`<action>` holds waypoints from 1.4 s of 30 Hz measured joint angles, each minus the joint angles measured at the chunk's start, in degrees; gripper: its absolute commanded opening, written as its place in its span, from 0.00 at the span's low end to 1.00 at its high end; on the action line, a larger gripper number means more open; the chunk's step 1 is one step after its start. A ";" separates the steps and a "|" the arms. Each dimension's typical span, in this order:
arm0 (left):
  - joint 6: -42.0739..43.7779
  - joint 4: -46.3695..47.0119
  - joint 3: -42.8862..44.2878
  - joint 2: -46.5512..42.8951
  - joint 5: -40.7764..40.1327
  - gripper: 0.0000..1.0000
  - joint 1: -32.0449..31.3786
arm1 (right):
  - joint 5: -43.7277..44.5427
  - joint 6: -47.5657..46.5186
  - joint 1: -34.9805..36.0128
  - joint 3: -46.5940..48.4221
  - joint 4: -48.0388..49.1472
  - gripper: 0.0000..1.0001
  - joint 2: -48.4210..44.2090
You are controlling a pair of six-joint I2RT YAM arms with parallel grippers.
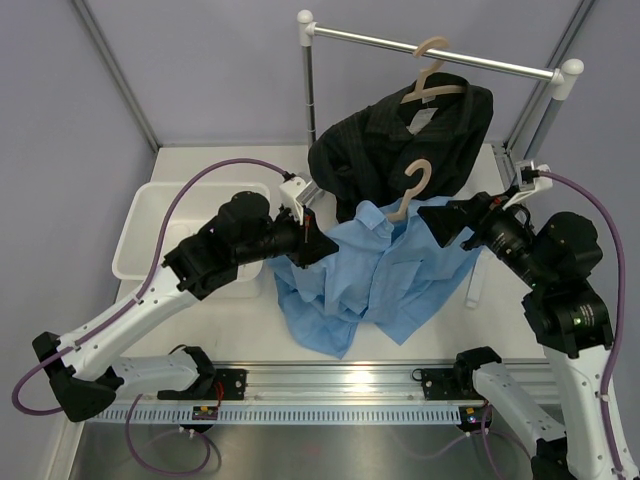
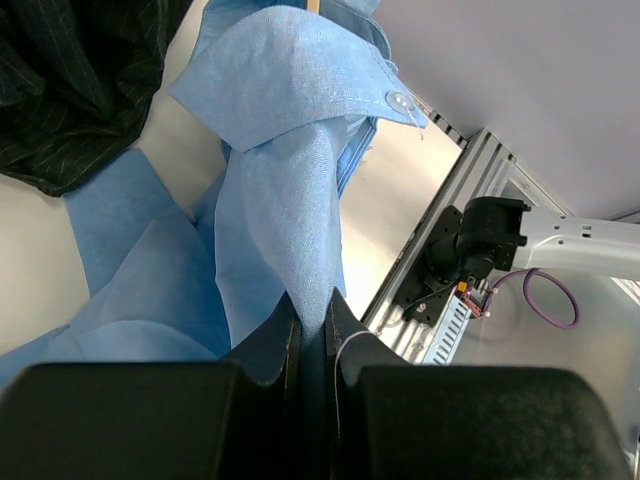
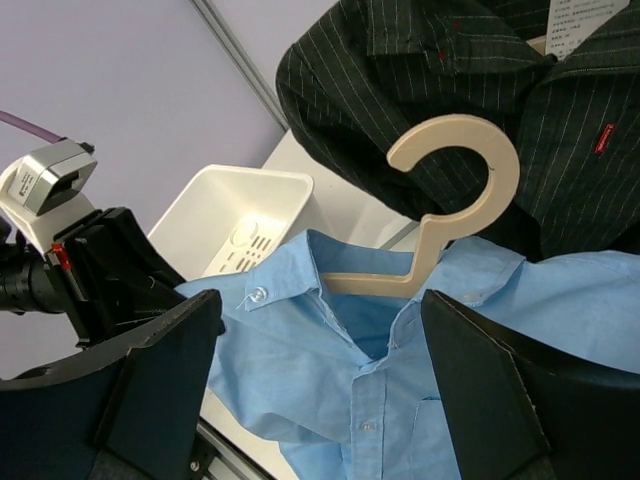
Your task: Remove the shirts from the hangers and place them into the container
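Observation:
The light blue shirt (image 1: 370, 285) is held up over mid-table, with a beige hanger (image 1: 412, 188) still in its collar. My left gripper (image 1: 318, 245) is shut on a fold of the blue shirt (image 2: 290, 150) near its buttoned collar tip, fabric pinched between the jaws (image 2: 312, 312). My right gripper (image 1: 450, 222) stands open, its fingers on either side of the collar and the hanger (image 3: 455, 190) without touching them (image 3: 322, 300). The black pinstriped shirt (image 1: 410, 130) hangs on a second hanger (image 1: 432, 75) from the rail. The white container (image 1: 150, 225) is at the left, with nothing showing inside it.
A metal rail (image 1: 440, 55) on white posts crosses the back. The black shirt's hem drapes onto the table just behind the blue shirt. A small white object (image 1: 476, 285) lies by the right arm. An aluminium track (image 1: 340, 382) runs along the near edge.

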 measured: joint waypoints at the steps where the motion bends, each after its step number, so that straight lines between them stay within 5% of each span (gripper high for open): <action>1: 0.00 0.00 0.00 -0.02 0.02 0.00 0.00 | -0.02 0.00 0.00 0.07 0.17 0.91 0.24; 21: -0.28 0.98 0.00 -1.29 5.18 0.00 -0.09 | -0.46 0.70 0.00 -5.99 7.61 0.85 10.84; 30: -0.85 2.05 0.07 -1.20 5.66 0.00 -0.09 | -0.74 1.79 0.02 -7.78 9.57 0.52 10.62; 37: -1.33 2.99 1.03 0.17 5.88 0.00 -0.09 | -0.96 2.40 0.22 -8.17 9.55 0.43 9.84; 40: -1.68 3.19 1.14 0.39 6.47 0.00 -0.09 | 0.24 1.25 0.17 -8.17 9.31 0.07 10.05; 42: -1.79 3.43 1.38 0.37 6.62 0.01 -0.04 | 0.46 0.15 0.13 -8.17 8.74 0.00 10.47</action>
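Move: The hanger's neck, just under its hook, lies about 7 cm ahead of my open right hand, 4 cm to its left and 7 cm lower. The blue shirt's collar is around 4 cm ahead of that hand, 12 cm left and 11 cm down. The black shirt hangs some 23 cm ahead, 6 cm left and 8 cm down. From my left hand, already holding the blue shirt, the neck is about 10 cm ahead, 22 cm right and 3 cm higher. I reach my right hand forward and down onto the hanger's neck, about 7 cm each way and slightly left, tipping the open fingers some 10 degrees downward. Stopping there, I shut them and pinch the wooden stem below the hook. My left hand keeps its grip on the shirt and lifts it about 2.5 cm, easing slightly back and to the right. ##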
